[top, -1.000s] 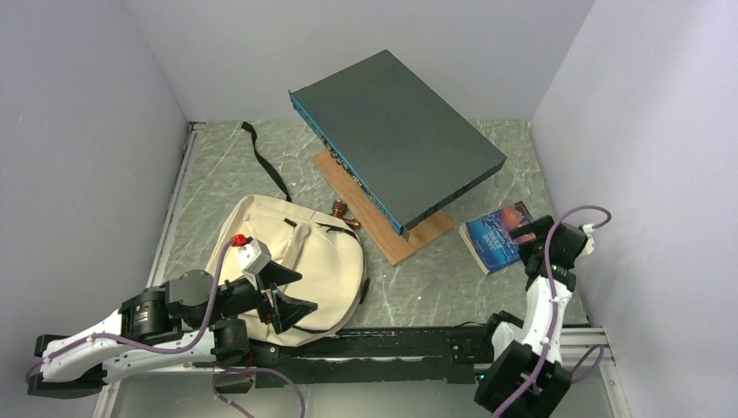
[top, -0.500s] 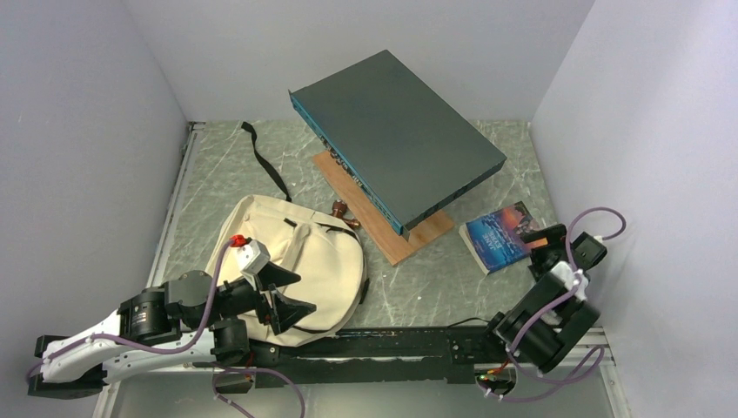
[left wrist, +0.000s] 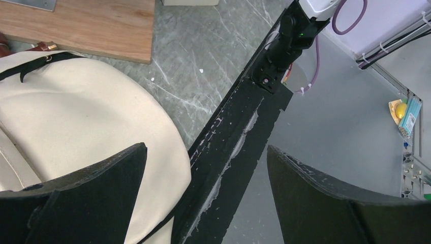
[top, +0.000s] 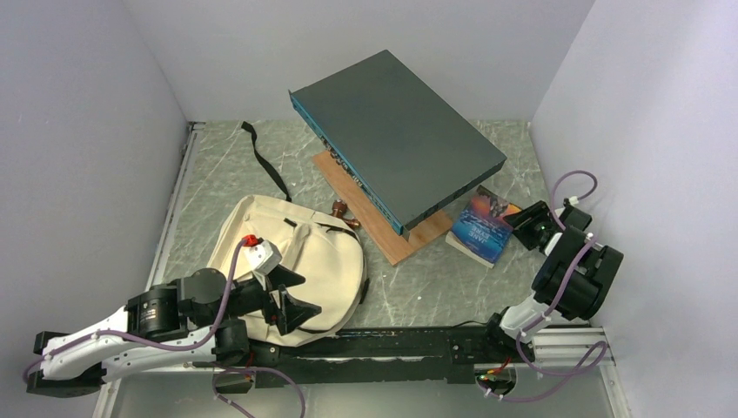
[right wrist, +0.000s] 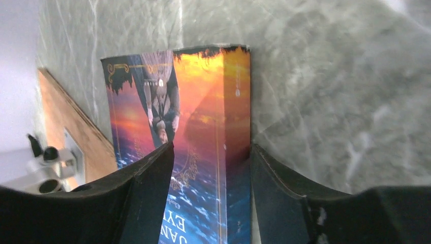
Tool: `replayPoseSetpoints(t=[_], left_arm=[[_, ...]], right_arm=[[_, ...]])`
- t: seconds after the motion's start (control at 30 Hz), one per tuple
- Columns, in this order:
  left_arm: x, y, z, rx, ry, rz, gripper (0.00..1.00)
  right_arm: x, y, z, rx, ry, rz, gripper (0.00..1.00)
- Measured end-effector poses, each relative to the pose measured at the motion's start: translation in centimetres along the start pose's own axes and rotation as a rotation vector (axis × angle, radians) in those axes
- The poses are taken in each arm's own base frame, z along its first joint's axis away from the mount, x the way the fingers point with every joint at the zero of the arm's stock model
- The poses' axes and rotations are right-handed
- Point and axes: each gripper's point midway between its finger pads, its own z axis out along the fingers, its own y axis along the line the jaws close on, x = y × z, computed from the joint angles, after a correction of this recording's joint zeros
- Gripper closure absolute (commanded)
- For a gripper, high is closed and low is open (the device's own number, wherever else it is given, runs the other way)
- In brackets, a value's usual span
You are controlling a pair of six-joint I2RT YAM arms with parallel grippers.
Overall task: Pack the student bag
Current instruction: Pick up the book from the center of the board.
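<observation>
The student bag point(top: 305, 252) is a cream canvas backpack lying flat at the near left, its rounded edge also seen in the left wrist view point(left wrist: 76, 117). My left gripper point(top: 305, 296) hovers open over the bag's near right corner, nothing between its fingers point(left wrist: 207, 147). A paperback book point(top: 481, 228) with a blue and orange cover lies flat at the right, beside the wooden board. My right gripper point(top: 519, 222) is closing on the book, one finger on its cover and the other against its spine point(right wrist: 211, 146); the book point(right wrist: 203, 101) sticks out ahead of the fingers.
A big dark grey flat box point(top: 396, 135) rests slanted on a wooden board point(top: 383, 235) at the back middle. Small brown objects point(top: 344, 212) lie between bag and board. A black strap point(top: 265, 161) trails behind the bag. A black rail point(top: 392, 344) runs along the near edge; walls stand close on both sides.
My right gripper has swung round behind the book and is closing on it; the book has shifted left toward the board. The left arm has barely moved.
</observation>
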Motion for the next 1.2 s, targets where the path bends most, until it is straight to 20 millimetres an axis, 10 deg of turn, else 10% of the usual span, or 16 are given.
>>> replayPoseSetpoints(t=[0.4, 0.57, 0.83, 1.2], left_arm=[[-0.9, -2.6, 1.8, 0.136, -0.045, 0.053, 0.14], [0.5, -3.4, 5.8, 0.199, -0.068, 0.136, 0.17], [3.9, -3.4, 13.6, 0.178, -0.130, 0.245, 0.19], [5.0, -0.8, 21.5, 0.017, -0.159, -0.213, 0.33]], right_arm=[[2.0, 0.9, -0.6, -0.018, 0.041, -0.033, 0.38], [3.2, 1.2, -1.9, 0.025, 0.058, -0.033, 0.18], [5.1, 0.7, -3.6, 0.097, 0.082, -0.029, 0.15], [4.5, 1.0, -3.4, 0.012, 0.048, 0.070, 0.11]])
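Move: The book's middle lies about 7 cm to the right hand's left, 2 cm back and 1 cm lower, its spine already between the right fingers. The wooden board's middle is some 33 cm left of that hand and 4 cm farther out. From the left hand the book is roughly 40 cm right, 24 cm ahead and 23 cm down; the bag's middle lies about 8 cm left, 16 cm ahead and 20 cm below. Right fingers open, sliding 6 cm back-left along the book's spine; left hand swings 19 cm right, sinking 10. ##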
